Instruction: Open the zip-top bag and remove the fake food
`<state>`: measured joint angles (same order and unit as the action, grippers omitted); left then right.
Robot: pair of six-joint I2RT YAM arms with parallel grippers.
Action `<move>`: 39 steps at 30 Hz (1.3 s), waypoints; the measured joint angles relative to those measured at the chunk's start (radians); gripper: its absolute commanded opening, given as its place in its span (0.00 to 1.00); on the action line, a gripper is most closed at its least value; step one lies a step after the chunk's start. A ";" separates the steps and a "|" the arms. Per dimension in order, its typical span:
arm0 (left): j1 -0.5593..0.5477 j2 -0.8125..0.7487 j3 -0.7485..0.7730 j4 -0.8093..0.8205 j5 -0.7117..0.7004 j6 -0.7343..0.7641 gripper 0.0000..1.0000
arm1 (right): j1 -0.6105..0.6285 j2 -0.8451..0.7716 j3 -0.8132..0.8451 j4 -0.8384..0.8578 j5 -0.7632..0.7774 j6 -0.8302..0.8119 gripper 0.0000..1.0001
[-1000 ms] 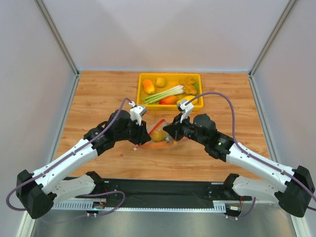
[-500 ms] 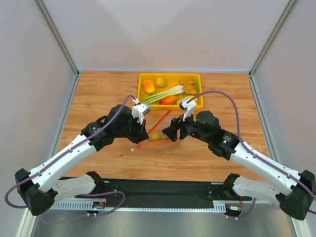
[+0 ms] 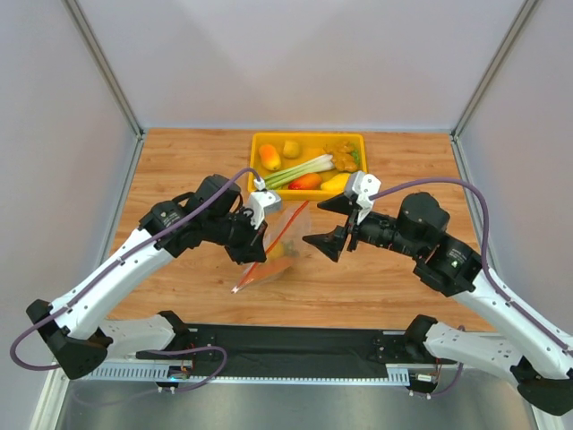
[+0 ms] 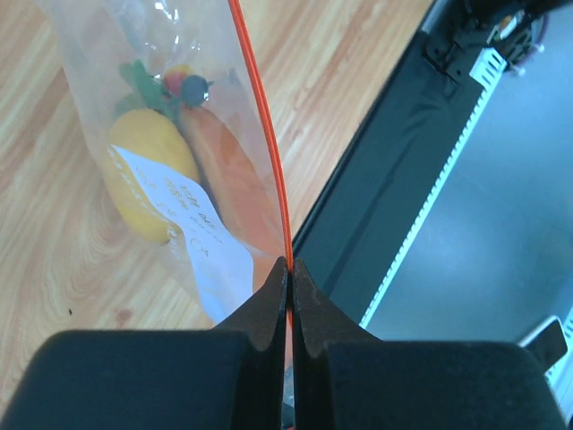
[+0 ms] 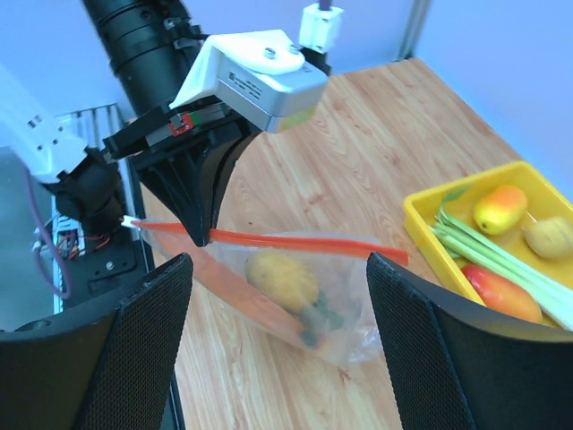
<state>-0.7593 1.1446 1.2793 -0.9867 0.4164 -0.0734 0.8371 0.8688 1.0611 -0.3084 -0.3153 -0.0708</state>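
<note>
The zip-top bag [image 3: 285,240] is clear plastic with a red-orange zip strip [image 5: 295,240] running aslant. My left gripper [image 4: 288,269] is shut on that strip near its end with the white slider tab [image 5: 130,221]; in the right wrist view the left gripper [image 5: 199,235] pinches it from above. The fake food lies inside the bag: a yellow fruit [image 4: 148,170], an orange piece [image 4: 237,179] and small red and green bits [image 4: 170,85]. My right gripper [image 3: 328,225] stands open just right of the bag, apart from it; through the right gripper [image 5: 277,269] I look at the bag.
A yellow tray [image 3: 254,154] at the back holds a green-and-white leek [image 3: 300,170] and other toy foods. The tray's corner [image 5: 421,208] lies right of the bag. The black base rail [image 4: 376,206] runs along the table's near edge.
My right gripper has let go of the bag, opened wide and drawn back to the right. My left gripper has shut on the zip strip and holds it up alone.
</note>
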 measured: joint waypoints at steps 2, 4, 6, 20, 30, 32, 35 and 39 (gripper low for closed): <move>0.000 0.000 0.016 -0.038 0.022 0.028 0.00 | 0.000 0.027 0.023 -0.017 -0.048 -0.031 0.80; 0.000 0.000 0.029 -0.063 0.041 0.052 0.00 | 0.000 0.058 0.043 -0.041 -0.105 -0.059 0.80; 0.000 0.000 0.035 -0.084 0.059 0.072 0.00 | 0.000 0.090 0.058 -0.066 -0.158 -0.078 0.80; -0.038 0.012 0.055 -0.144 0.153 0.141 0.00 | 0.034 0.186 0.071 -0.103 -0.315 -0.122 0.80; -0.056 0.035 0.086 -0.160 0.158 0.158 0.00 | 0.158 0.285 0.072 -0.122 -0.277 -0.157 0.71; -0.058 0.035 0.087 -0.162 0.158 0.158 0.00 | 0.187 0.290 0.072 -0.134 -0.247 -0.167 0.59; -0.058 0.031 0.087 -0.167 0.151 0.158 0.00 | 0.221 0.293 0.071 -0.145 -0.195 -0.178 0.43; -0.058 0.007 0.087 -0.161 0.135 0.151 0.02 | 0.239 0.294 0.058 -0.150 -0.153 -0.180 0.27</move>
<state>-0.8169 1.1515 1.3663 -1.1481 0.5518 0.0776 1.0760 1.1629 1.1191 -0.4587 -0.4679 -0.2512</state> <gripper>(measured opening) 0.010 0.315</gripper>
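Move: The red zip strip to be gripped, just to the right of the left fingertips, lies about 8 cm left of the right hand, 1 cm back and 11 cm below. The left hand already pinches this strip; that spot is some 2 cm ahead and 2 cm right of its pads, at about their height. From the right hand, the yellow fruit in the bag is about 6 cm left, 1 cm ahead and 19 cm below; the yellow tray stands some 27 cm straight ahead, 31 cm below. With its fingers wide open, the right hand sinks about 10 cm while moving left and back some 7 cm each way, swinging about 25 degrees counter-clockwise and tipping its fingertips down, to straddle the zip strip close beside the left fingers, and only near the end does it close to about a third open. The left hand keeps its pinch and draws the strip back roughly 5 cm, rising slightly and turning about 15 degrees clockwise, then holds nearly still as the right hand comes in. ##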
